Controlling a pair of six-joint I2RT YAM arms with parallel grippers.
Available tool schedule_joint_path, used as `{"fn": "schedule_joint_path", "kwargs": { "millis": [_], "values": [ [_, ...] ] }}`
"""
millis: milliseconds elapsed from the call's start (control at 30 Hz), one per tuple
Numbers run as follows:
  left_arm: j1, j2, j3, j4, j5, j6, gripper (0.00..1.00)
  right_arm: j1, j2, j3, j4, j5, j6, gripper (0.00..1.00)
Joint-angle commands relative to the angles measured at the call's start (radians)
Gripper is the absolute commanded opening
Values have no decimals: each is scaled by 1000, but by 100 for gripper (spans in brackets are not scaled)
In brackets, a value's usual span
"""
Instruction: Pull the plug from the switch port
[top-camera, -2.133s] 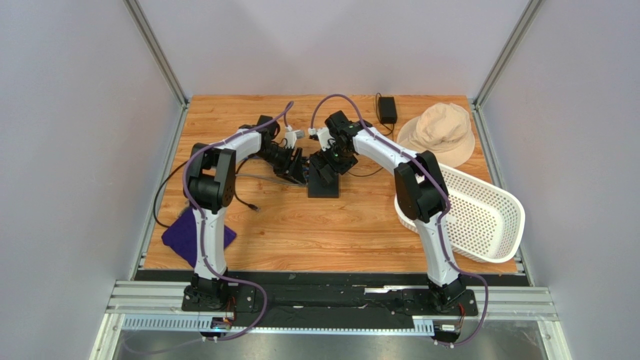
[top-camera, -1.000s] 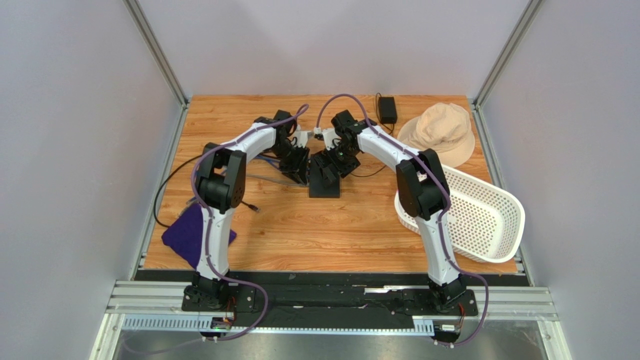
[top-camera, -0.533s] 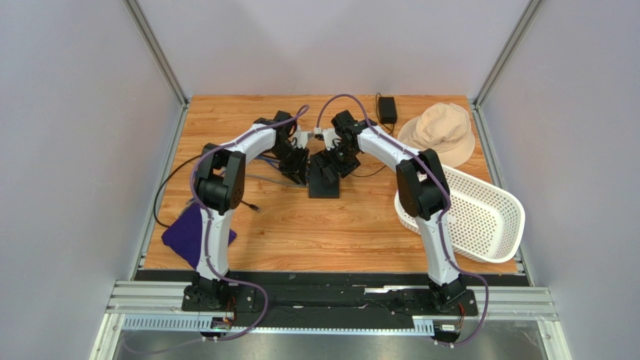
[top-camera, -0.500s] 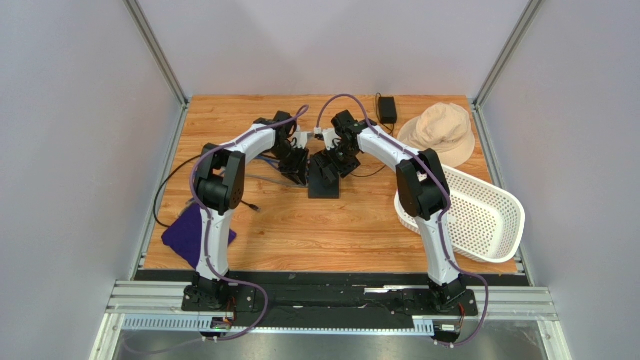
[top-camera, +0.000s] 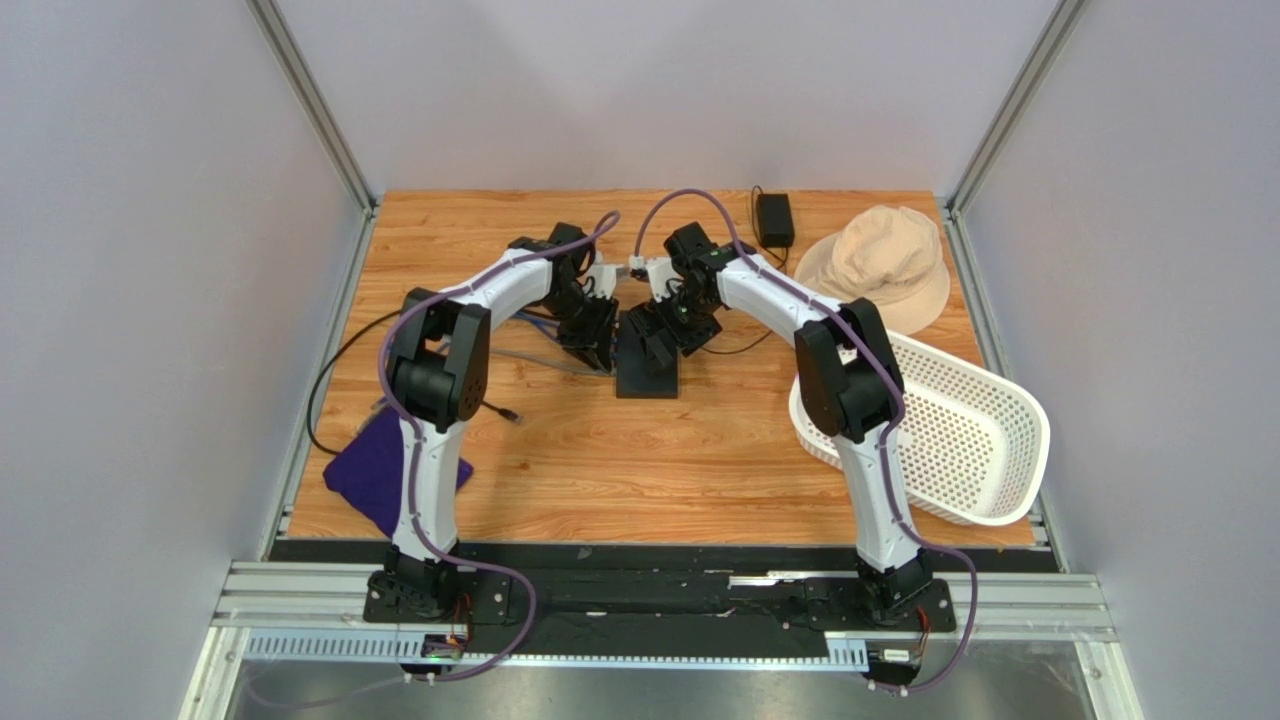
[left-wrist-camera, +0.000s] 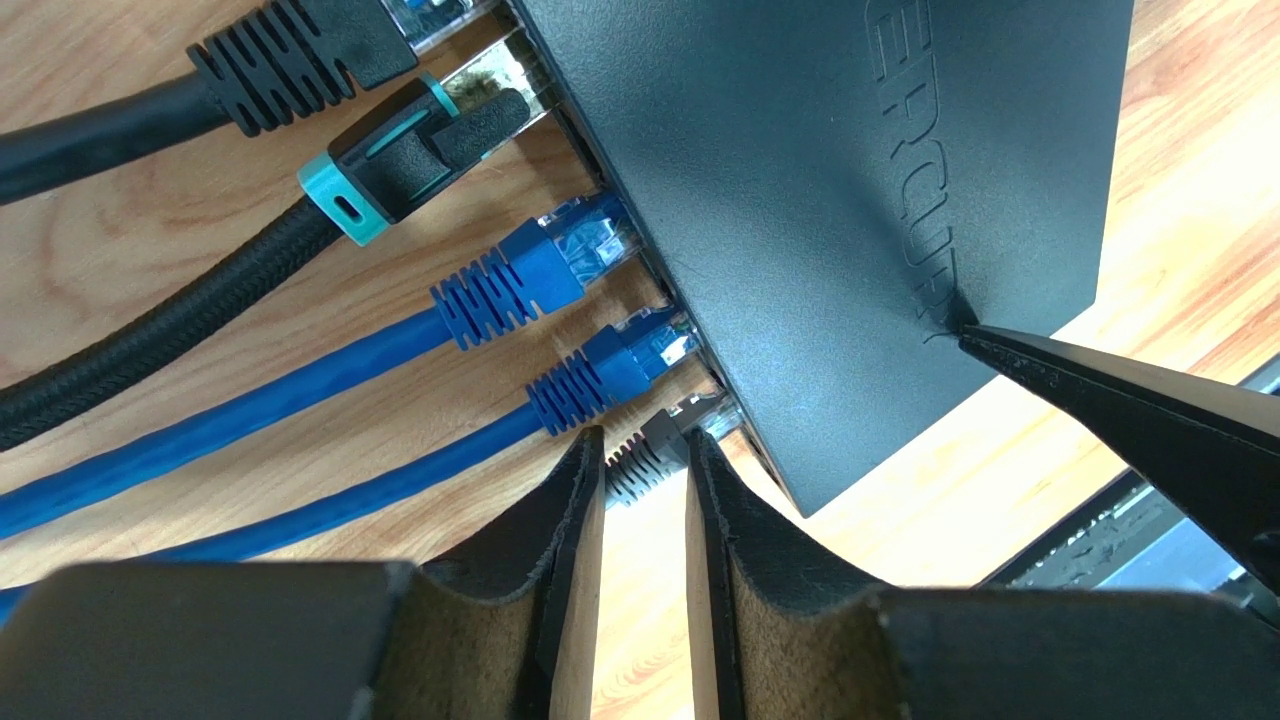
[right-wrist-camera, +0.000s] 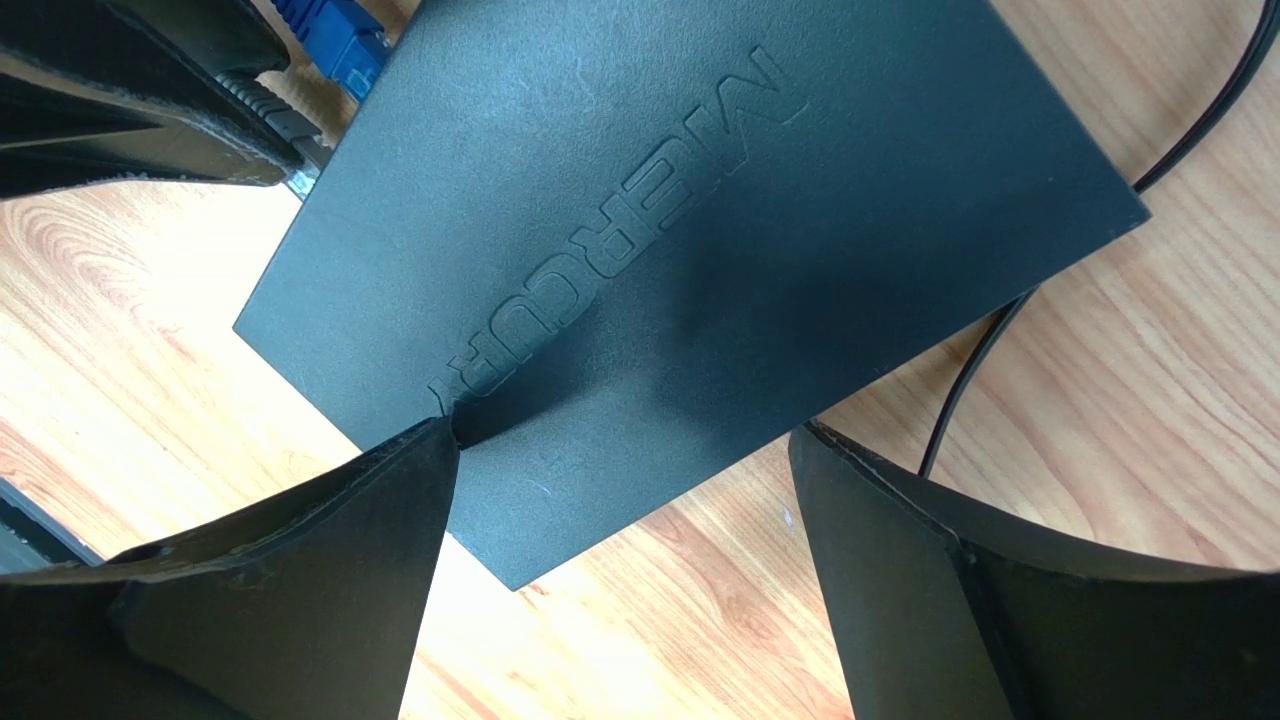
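Note:
The switch (top-camera: 649, 365) is a flat black box lying mid-table, seen close in the left wrist view (left-wrist-camera: 842, 195) and the right wrist view (right-wrist-camera: 706, 225). Several cables run into its port side: two blue plugs (left-wrist-camera: 571, 255), a teal-ringed one (left-wrist-camera: 413, 135) and, at the row's end, a small black plug (left-wrist-camera: 672, 434). My left gripper (left-wrist-camera: 643, 446) (top-camera: 601, 342) is shut on that black plug's ribbed boot, which still sits in its port. My right gripper (right-wrist-camera: 624, 435) (top-camera: 664, 330) stands open over the switch, one fingertip (right-wrist-camera: 436, 450) resting on its lid, the other beside its long edge.
A beige hat (top-camera: 879, 263) and a small black power adapter (top-camera: 774, 219) lie at the back right. A white basket (top-camera: 962, 428) stands at the right edge, a purple cloth (top-camera: 368, 465) at the near left. Black cable (top-camera: 323, 393) loops left of the arms.
The left arm has swung in to the switch's port side, and its jaws have closed well in onto the black plug. The right arm and the switch have stayed put.

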Motion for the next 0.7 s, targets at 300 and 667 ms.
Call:
{"fn": "schedule_joint_path", "kwargs": {
  "millis": [300, 667],
  "values": [
    [13, -30, -10, -153, -214, 31, 0, 3, 15, -97, -21, 127, -3, 89],
    [45, -37, 26, -193, -147, 53, 0, 5, 12, -109, -18, 134, -14, 90]
  ]
}}
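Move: The left fingers already have the grey plug between them at the port, with the switch's middle about 6 cm to their right and 1 cm ahead; a blue plug stands about 2 cm ahead, another about 4 cm ahead. From the right hand, that grey plug lies roughly 9 cm left, 2 cm back and 1 cm lower, and the switch's middle some 4 cm left, level with it and 1 cm lower. Left fingers, pinching the grey plug, pull about 5 cm left and end shut; right finger stays on switch. ##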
